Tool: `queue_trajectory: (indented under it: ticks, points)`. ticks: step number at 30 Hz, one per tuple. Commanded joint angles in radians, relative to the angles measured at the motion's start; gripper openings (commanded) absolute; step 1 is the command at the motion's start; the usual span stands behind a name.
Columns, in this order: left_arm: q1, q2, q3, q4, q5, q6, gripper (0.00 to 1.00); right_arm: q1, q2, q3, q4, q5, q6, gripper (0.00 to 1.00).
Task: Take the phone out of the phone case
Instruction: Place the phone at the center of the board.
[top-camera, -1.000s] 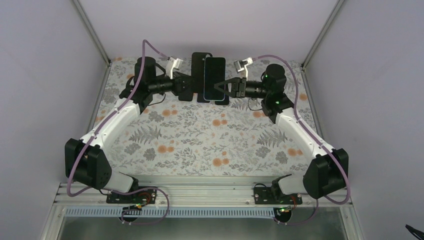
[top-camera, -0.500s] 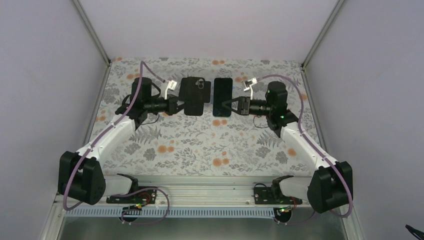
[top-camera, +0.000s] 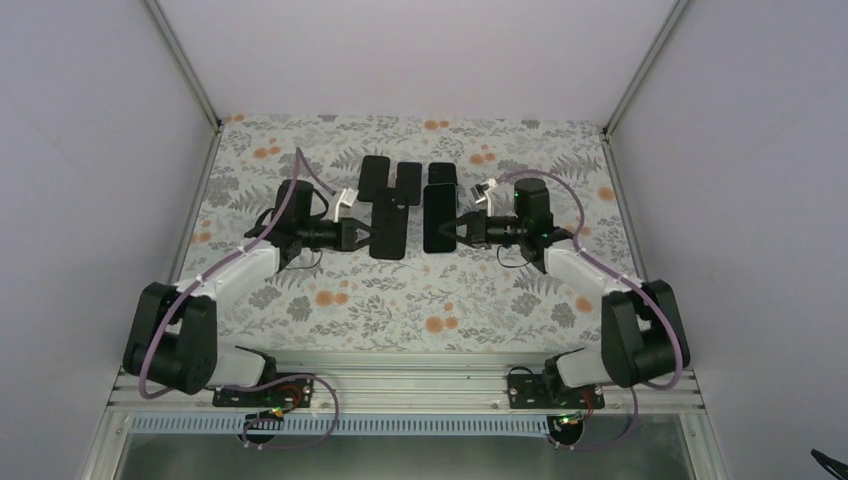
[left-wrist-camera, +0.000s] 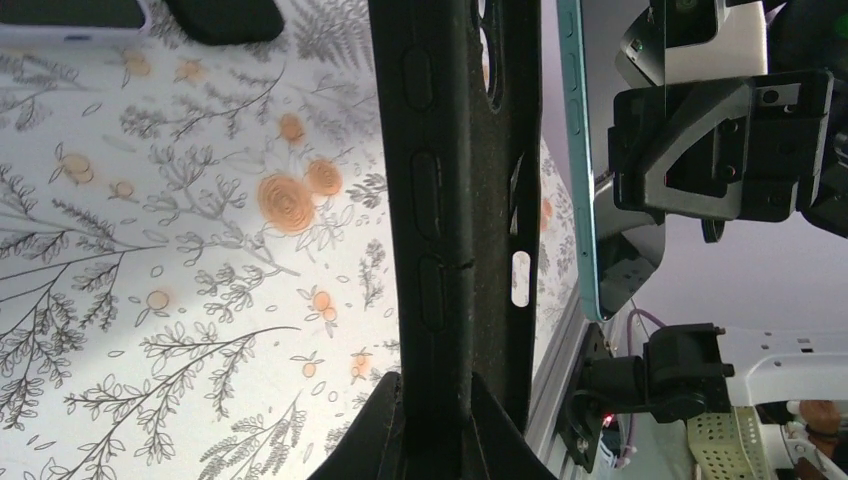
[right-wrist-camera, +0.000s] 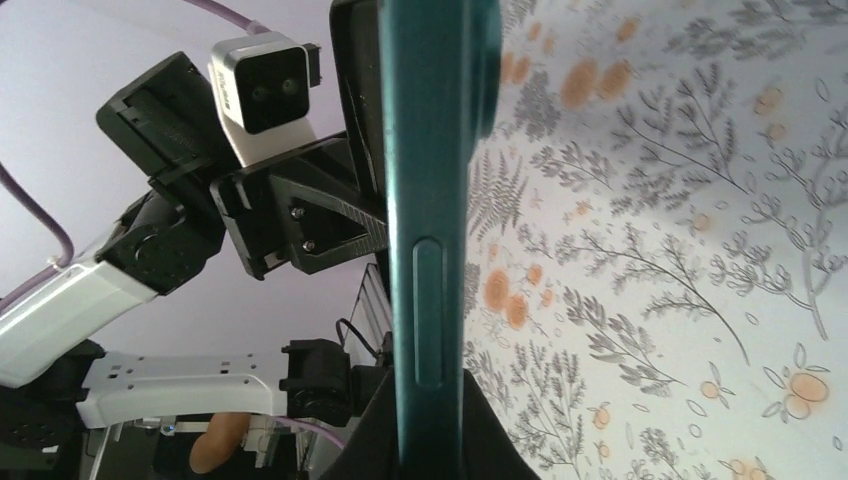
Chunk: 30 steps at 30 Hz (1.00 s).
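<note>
The black phone case (top-camera: 388, 226) is held flat above the table, and my left gripper (top-camera: 366, 235) is shut on its left edge. In the left wrist view the case (left-wrist-camera: 450, 150) runs up from between my left gripper (left-wrist-camera: 437, 405). The phone (top-camera: 439, 217), teal-edged with a dark screen, is out of the case. My right gripper (top-camera: 462, 228) is shut on its right edge. A narrow gap separates phone and case. The right wrist view has the phone (right-wrist-camera: 430, 150) rising from the right gripper (right-wrist-camera: 425, 405), with the case (right-wrist-camera: 355, 90) behind it. The phone's teal edge (left-wrist-camera: 578, 150) appears in the left wrist view.
Three dark flat slabs (top-camera: 375, 177) (top-camera: 408, 183) (top-camera: 441, 173) lie on the floral table (top-camera: 400, 290) just behind the held items. Lilac walls and metal corner posts (top-camera: 190, 80) close in the sides and back. The arm bases sit on the rail (top-camera: 400, 385) at the near edge.
One second ago phone and case overlapped near the back wall. Both arms have since drawn them apart and lowered them toward the table, now side by side.
</note>
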Motion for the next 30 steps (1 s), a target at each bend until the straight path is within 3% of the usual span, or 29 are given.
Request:
queue_trajectory:
  ticks: [1,12,30]
  points:
    - [0.003,0.082,0.005,0.060,0.019,-0.022,0.02,0.001,0.086,0.006,0.096,-0.027,-0.027,0.04]
    - [0.039,0.289,0.024,0.032,-0.016,-0.047,0.02,0.012,0.410,0.059,0.174,-0.065,-0.022,0.04]
    - [0.045,0.523,0.068,0.047,0.023,-0.007,0.02,0.022,0.622,0.109,0.227,-0.054,-0.050,0.04]
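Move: My right hand grips the phone by its right edge, my left hand the empty case by its left edge. The bare middle of the board lies about 19 cm below my right hand, 5 ahead and 7 to its left; the right dark phone lies some 22 cm ahead, the middle one equally far out and 12 left. From my left hand that middle is 5 cm ahead, 12 right and 17 below; the left dark phone is 23 ahead, 3 left. I lower both hands together, the right with the phone and the left with the case, some 15 cm down towards the bare middle of the board, easing forward only slightly and slowing near the bottom. On the way both wrists turn about 20 degrees so the far ends of phone and case tip down, and both grips stay shut. ##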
